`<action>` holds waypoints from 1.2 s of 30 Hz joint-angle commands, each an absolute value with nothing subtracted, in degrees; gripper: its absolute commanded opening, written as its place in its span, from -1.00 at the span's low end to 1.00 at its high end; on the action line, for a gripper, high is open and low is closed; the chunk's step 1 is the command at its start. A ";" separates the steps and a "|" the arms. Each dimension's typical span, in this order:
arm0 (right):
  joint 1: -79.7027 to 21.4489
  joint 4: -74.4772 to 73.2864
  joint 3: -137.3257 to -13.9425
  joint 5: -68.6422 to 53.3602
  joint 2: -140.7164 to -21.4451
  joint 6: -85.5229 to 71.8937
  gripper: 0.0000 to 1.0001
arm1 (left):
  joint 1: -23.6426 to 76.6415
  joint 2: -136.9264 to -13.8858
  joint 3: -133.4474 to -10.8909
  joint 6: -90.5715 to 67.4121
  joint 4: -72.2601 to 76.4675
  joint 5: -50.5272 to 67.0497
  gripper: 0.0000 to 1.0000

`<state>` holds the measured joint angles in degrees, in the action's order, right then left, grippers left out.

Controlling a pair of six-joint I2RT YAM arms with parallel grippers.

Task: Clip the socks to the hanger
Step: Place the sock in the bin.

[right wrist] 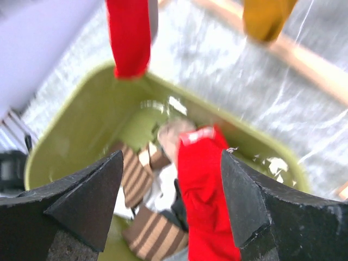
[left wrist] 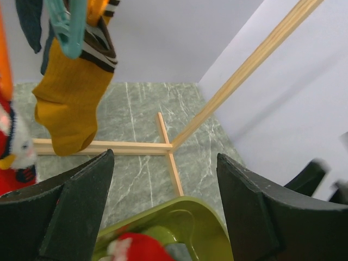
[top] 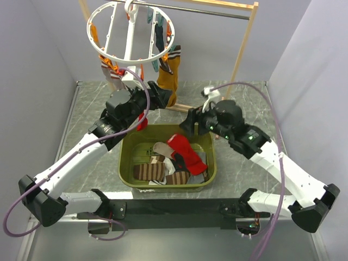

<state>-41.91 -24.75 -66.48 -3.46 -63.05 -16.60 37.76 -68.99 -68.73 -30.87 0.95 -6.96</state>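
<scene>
The white ring hanger (top: pixel 130 33) hangs from the rack's rod at the back. A mustard sock (top: pixel 169 73) and a dark sock (top: pixel 159 35) hang from its clips. A red sock (right wrist: pixel 129 38) also dangles, partly hidden behind my left arm in the top view. More socks lie in the green bin (top: pixel 124 163): a red one (top: pixel 185 153) and brown-striped ones (top: pixel 149 172). My left gripper (left wrist: pixel 164 157) is open and empty, level with the mustard sock (left wrist: pixel 68 103), over the bin's far rim. My right gripper (right wrist: pixel 172 155) is open above the red sock (right wrist: pixel 204 196) in the bin.
The wooden rack's foot bars (left wrist: pixel 163 145) lie on the marble table behind the bin. Its slanted post (top: pixel 243 46) rises at the back right. A teal clip (left wrist: pixel 68 27) hangs beside the mustard sock. Grey walls close in both sides.
</scene>
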 commanded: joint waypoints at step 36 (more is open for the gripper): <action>-53.00 -32.09 -59.86 4.83 -80.94 -7.91 0.00 | 40.78 -68.38 -71.54 -28.83 -1.85 -14.59 0.64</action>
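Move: The right gripper, open, has the red sock it just released almost straight below it in the bin: about 2 cm back and some 19 cm down. The beige sock lies around 11 cm to this hand's left and 2 cm ahead, and the large brown-striped sock some 18 cm left and 9 cm back, both about 20 cm down. From the left gripper, the red sock is roughly 10 cm back, 11 cm right and 28 cm below. Let the right gripper rise about 3 cm and swing slightly right, then reverse and sink it some 20 cm into the bin, drawing back and a little left towards the lower half of the red sock. Tip the fingers some 30 degrees further down on the way and narrow them by about a quarter of their range, so the tips straddle the sock's left edge. ##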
